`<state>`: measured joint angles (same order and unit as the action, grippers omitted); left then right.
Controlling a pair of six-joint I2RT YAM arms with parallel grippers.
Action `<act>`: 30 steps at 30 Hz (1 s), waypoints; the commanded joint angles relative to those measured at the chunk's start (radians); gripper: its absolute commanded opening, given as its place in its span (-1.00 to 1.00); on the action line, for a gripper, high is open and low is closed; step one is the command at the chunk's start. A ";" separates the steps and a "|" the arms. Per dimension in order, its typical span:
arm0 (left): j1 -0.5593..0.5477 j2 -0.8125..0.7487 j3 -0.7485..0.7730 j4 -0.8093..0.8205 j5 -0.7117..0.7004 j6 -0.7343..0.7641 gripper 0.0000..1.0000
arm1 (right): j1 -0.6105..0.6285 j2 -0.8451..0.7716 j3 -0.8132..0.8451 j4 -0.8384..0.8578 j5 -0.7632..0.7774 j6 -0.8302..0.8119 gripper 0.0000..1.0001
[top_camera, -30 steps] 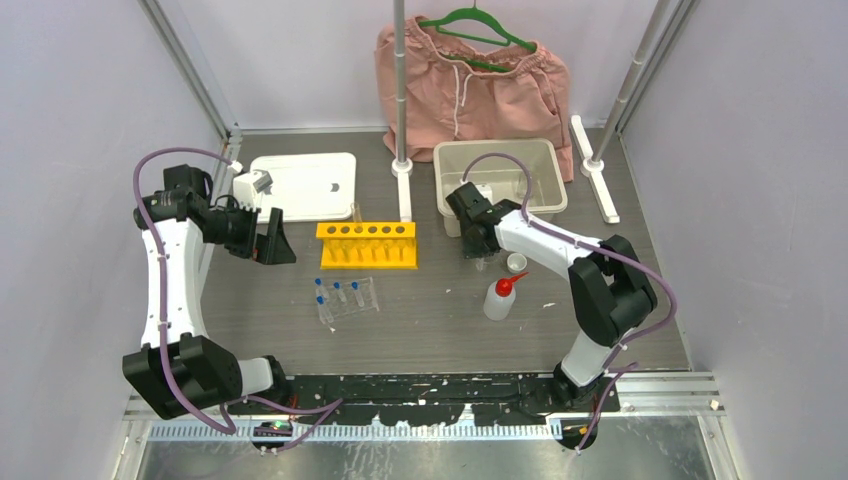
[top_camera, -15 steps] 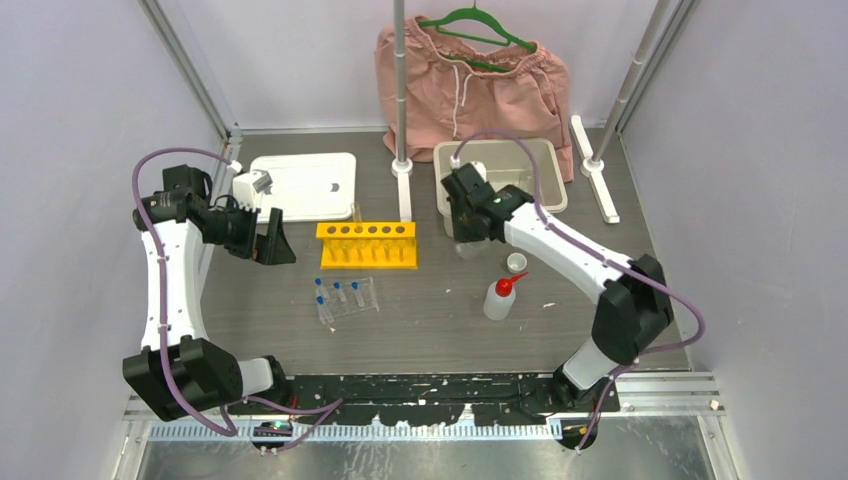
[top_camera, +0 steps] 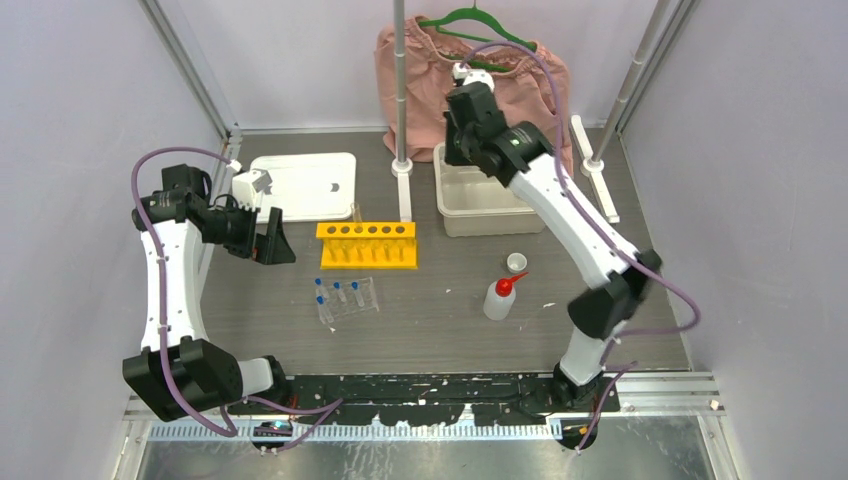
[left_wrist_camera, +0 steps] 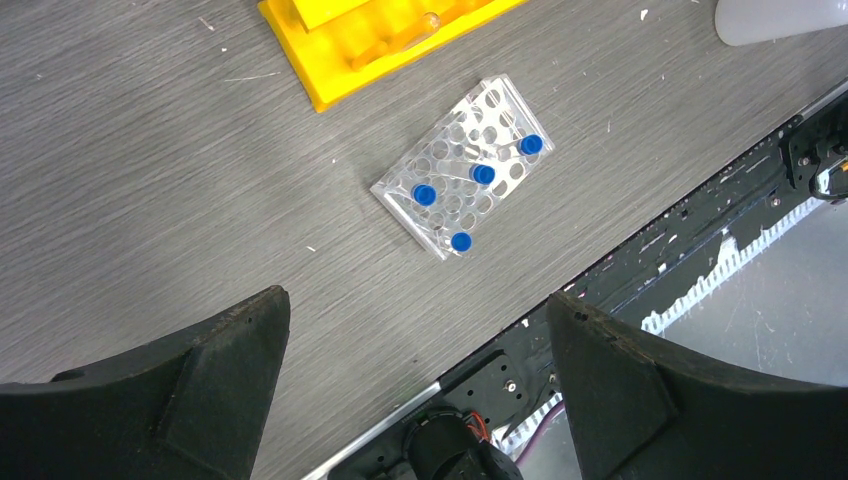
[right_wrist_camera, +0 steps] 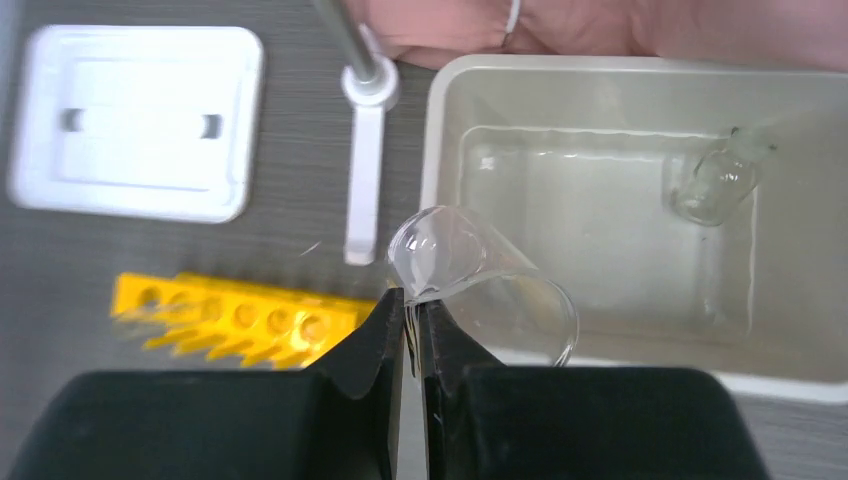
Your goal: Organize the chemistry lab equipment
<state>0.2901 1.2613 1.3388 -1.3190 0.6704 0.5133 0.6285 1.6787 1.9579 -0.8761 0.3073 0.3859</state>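
My right gripper (right_wrist_camera: pixel 412 300) is shut on the thin wall of a small clear beaker (right_wrist_camera: pixel 490 285). It holds the beaker tilted in the air over the left rim of the pale plastic tray (right_wrist_camera: pixel 600 62). A second clear beaker (right_wrist_camera: pixel 712 185) lies inside the tray. The yellow test-tube rack (top_camera: pixel 367 245) stands mid-table. In front of it, blue-capped tubes sit in a clear holed plate (left_wrist_camera: pixel 462 180). My left gripper (left_wrist_camera: pixel 415 300) hangs wide open and empty to the left of the rack. The white squeeze bottle with a red nozzle (top_camera: pixel 500 297) stands right of centre.
A white lid (top_camera: pixel 303 186) lies at the back left. A metal post on a white foot (top_camera: pixel 401 165) stands between the lid and the tray. Pink shorts on a green hanger (top_camera: pixel 470 80) hang behind. A small white cup (top_camera: pixel 516 263) sits by the bottle.
The right arm rose from the table in front of the tray and swung back above the tray's left side, carrying the beaker. The left arm stayed still.
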 commanded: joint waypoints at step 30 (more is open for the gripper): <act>0.006 -0.001 0.024 0.003 0.005 0.033 0.99 | -0.143 0.610 0.191 0.109 0.082 -0.157 -0.99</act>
<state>0.2901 1.2751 1.3388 -1.3178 0.6727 0.5308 0.4850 2.2967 2.1433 -0.8242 0.3653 0.2508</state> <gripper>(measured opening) 0.996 0.142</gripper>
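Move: The right hand already holds the glass beaker high by the tan bin's near-left side; the bin's middle is about 12 cm ahead, 10 cm right and 27 cm below. The glass flask inside the bin lies roughly 12 cm ahead and 13 cm right, the white stand foot 10 cm ahead and 8 cm left, the yellow rack 5 cm back and 15 cm left. From the left hand, the bin's middle is some 27 cm ahead and 39 cm right, 16 cm lower. Lower the right gripper some 22 cm into the left end of the tan bin while reaching about 12 cm forward, keeping the pinch on the beaker's rim. Drop quickly at first, tipping the fingers further down and rolling the hand's left side lower, about 25 degrees in all; then ease off, creep forward, and sink the last few centimetres slowly. ##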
